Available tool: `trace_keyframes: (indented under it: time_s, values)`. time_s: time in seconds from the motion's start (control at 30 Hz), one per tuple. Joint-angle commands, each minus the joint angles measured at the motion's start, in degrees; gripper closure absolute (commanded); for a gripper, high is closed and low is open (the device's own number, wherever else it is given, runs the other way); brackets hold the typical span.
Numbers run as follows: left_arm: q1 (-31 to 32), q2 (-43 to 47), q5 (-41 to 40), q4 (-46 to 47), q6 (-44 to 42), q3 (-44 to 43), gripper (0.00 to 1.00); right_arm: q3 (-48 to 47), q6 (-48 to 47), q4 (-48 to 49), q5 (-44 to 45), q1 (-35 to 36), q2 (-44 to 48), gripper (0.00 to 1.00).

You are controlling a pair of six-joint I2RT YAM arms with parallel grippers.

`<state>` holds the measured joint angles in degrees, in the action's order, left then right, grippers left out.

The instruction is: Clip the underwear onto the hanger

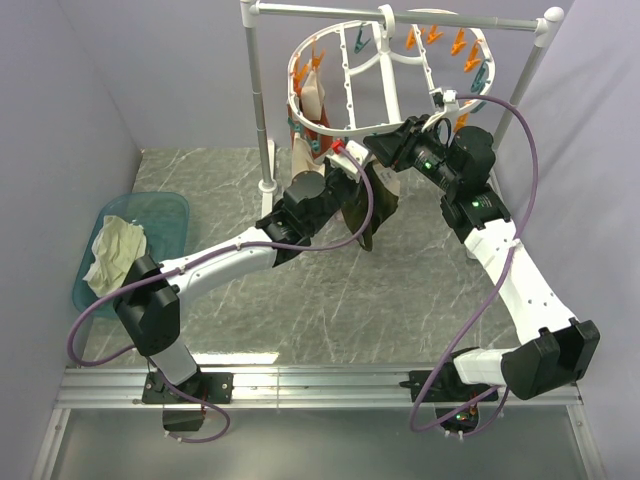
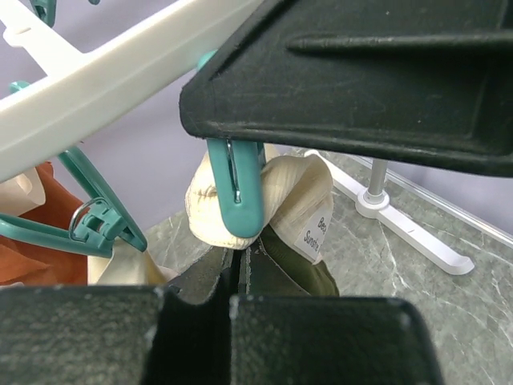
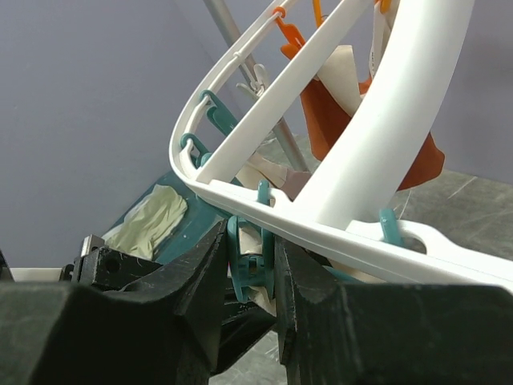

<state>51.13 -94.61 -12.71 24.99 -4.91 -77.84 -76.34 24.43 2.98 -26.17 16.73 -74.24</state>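
Note:
The hanger (image 1: pixel 385 75) is a white oval frame under the pole, with orange and teal pins on its rim (image 3: pixel 361 160). The underwear (image 1: pixel 372 215) hangs below its near edge: dark olive cloth (image 2: pixel 309 269), beige waistband (image 2: pixel 296 188) and a small label (image 2: pixel 315 233). My left gripper (image 2: pixel 239 269) is shut on the underwear just under the waistband and holds it up to the rim. My right gripper (image 3: pixel 255 269) is shut on a teal clothespin (image 3: pixel 252 261) that hangs from the rim. The pin's lower end (image 2: pixel 239 200) overlaps the waistband; I cannot tell whether it bites.
Pinkish-beige and rust-red garments (image 1: pixel 310 105) hang from the hanger's left side. The white pole stand (image 1: pixel 265 100) carries the hanger, and its foot (image 2: pixel 401 216) rests on the marble table. A teal basin (image 1: pixel 165 215) at the left holds a cream cloth (image 1: pixel 115 250).

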Motion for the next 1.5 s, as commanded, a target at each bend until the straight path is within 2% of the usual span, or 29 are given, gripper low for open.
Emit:
trace_keyframes:
  time_s: [0.0, 0.9, 1.0, 1.23, 1.47]
  values:
    - [-0.33, 0.48, 1.55, 2.61, 0.86, -3.63, 1.00, -1.01, 0.36, 0.89, -1.42, -0.21, -0.29, 0.67]
    - [-0.51, 0.74, 1.81, 1.02, 2.27, -5.04, 1.00, -4.26, 0.97, -0.61, -0.99, -0.30, -1.26, 0.51]
    - [-0.51, 0.83, 1.64, 0.85, 2.27, -5.21, 1.00, -4.96, 1.24, -1.05, -0.72, -0.56, -1.61, 0.46]
    - [-0.95, 0.65, 1.20, -0.38, 3.15, -5.83, 1.00, -5.93, 1.42, -1.40, -1.51, -0.91, -1.26, 0.24]
    - [-2.88, 1.88, 3.39, -5.74, 7.19, -4.69, 1.00, -2.60, -2.18, -4.11, -4.50, -2.31, 2.69, 0.18]
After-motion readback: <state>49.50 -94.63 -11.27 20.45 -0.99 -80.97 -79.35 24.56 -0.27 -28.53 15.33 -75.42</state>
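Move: From the left gripper, which already pinches the underwear's waistband, the teal clip squeezed by the right gripper is about 1 cm ahead, 1 cm to the right and 4 cm up; the hanger rim runs above it, some 8 cm over the left gripper. The next teal clip is roughly 6 cm to the left of the squeezed one and 1 cm farther out. From the right gripper, the waistband is straight below, about 5 cm down, with the squeezed clip's middle some 2 cm down. Keep the left fingers shut on the waistband and ease it up about 1.5 cm under the squeezed clip, then let it sink slightly and drift forward and left at the end. Hold the right gripper practically in place and open its fingers from about a third to four fifths, letting go of the clip's handles. ##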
